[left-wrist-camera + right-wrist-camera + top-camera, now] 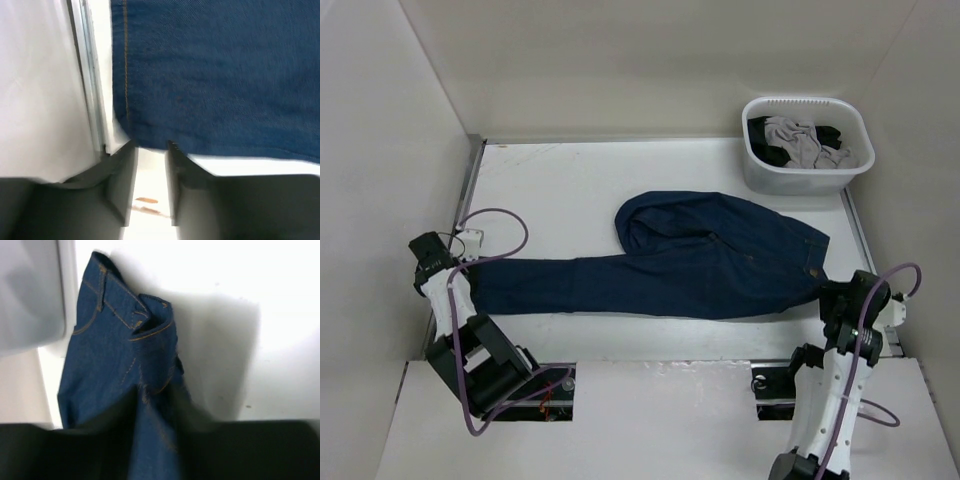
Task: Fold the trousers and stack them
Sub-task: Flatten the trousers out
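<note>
The dark navy trousers (700,265) lie flat across the table. One leg runs left, and the other is folded back on itself toward the middle. My left gripper (466,266) sits at the hem of the long leg. In the left wrist view the left gripper (151,145) is open: bare table shows between its fingers, and the trousers' hem (215,75) lies just past the tips. My right gripper (828,290) is at the waistband end. In the right wrist view the right gripper (157,390) has its jaws apart, with a ridge of the trousers (115,365) lying between them.
A white basket (790,180) holding grey and black clothes (805,140) stands at the back right corner. A metal rail (470,190) runs along the table's left edge, right beside the left gripper, and shows in the wrist view as the rail (87,75). White walls enclose the table.
</note>
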You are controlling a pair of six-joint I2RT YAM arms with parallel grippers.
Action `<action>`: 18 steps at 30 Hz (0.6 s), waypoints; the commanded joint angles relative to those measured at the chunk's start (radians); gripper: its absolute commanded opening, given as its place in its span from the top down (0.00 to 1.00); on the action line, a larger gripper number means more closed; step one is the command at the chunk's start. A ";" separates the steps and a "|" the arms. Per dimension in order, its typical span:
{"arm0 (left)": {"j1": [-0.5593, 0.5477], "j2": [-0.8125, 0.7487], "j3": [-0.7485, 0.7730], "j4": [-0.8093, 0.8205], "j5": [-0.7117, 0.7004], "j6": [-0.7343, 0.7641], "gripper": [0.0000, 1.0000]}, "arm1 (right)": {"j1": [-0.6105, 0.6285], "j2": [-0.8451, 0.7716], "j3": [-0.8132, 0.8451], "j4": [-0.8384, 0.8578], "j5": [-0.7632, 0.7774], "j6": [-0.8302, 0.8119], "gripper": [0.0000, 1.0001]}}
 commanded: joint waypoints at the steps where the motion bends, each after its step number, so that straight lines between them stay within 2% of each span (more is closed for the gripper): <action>1: -0.007 -0.049 0.021 -0.052 -0.015 0.125 0.64 | 0.010 -0.018 0.103 -0.114 0.143 -0.044 0.42; 2: -0.001 -0.049 0.029 -0.064 -0.026 0.146 0.54 | 0.013 -0.021 0.126 -0.120 0.168 -0.072 0.01; 5: 0.010 -0.040 0.062 -0.084 -0.057 0.202 0.39 | 0.037 -0.007 0.224 -0.131 0.274 -0.194 0.00; 8: 0.010 -0.017 0.128 -0.063 -0.055 0.199 0.33 | 0.074 0.011 0.304 -0.103 0.363 -0.309 0.00; 10: -0.003 0.020 0.168 -0.017 -0.054 0.176 0.32 | 0.112 0.048 0.312 -0.010 0.336 -0.410 0.00; 12: -0.066 0.075 0.182 0.051 -0.064 0.156 0.32 | 0.177 0.121 0.295 0.070 0.247 -0.461 0.00; 15: -0.158 0.180 0.182 0.156 -0.117 0.142 0.31 | 0.272 0.252 0.284 0.101 0.161 -0.414 0.00; 18: -0.206 0.296 0.184 0.253 -0.169 0.149 0.32 | 0.366 0.293 0.222 0.166 0.145 -0.289 0.00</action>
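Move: The left hand sits at the near corner of the stretched leg's cuff. The far cuff corner is about 16 cm straight ahead of it and 4 cm lower, with the table rail some 7 cm to its left. From the right hand, at the raised near end of the waistband, the middle of the waistband lies roughly 13 cm ahead, 1 cm left and 8 cm below. The folded leg is about 29 cm ahead and 48 cm left, and the basket 45 cm ahead and 5 cm left. Both grippers spread and come free of the trousers: the right opens fully at the near end of the waistband and rises some 10 cm, easing back and to its right, then swings forward and left and sinks again over the waistband, rolling its left side down and turning about 20 degrees counter-clockwise. The left opens at the near cuff corner, backs off a touch, then lifts and reaches about 8 cm forward over the cuff towards its far corner, dipping at the end and turning slightly clockwise. ##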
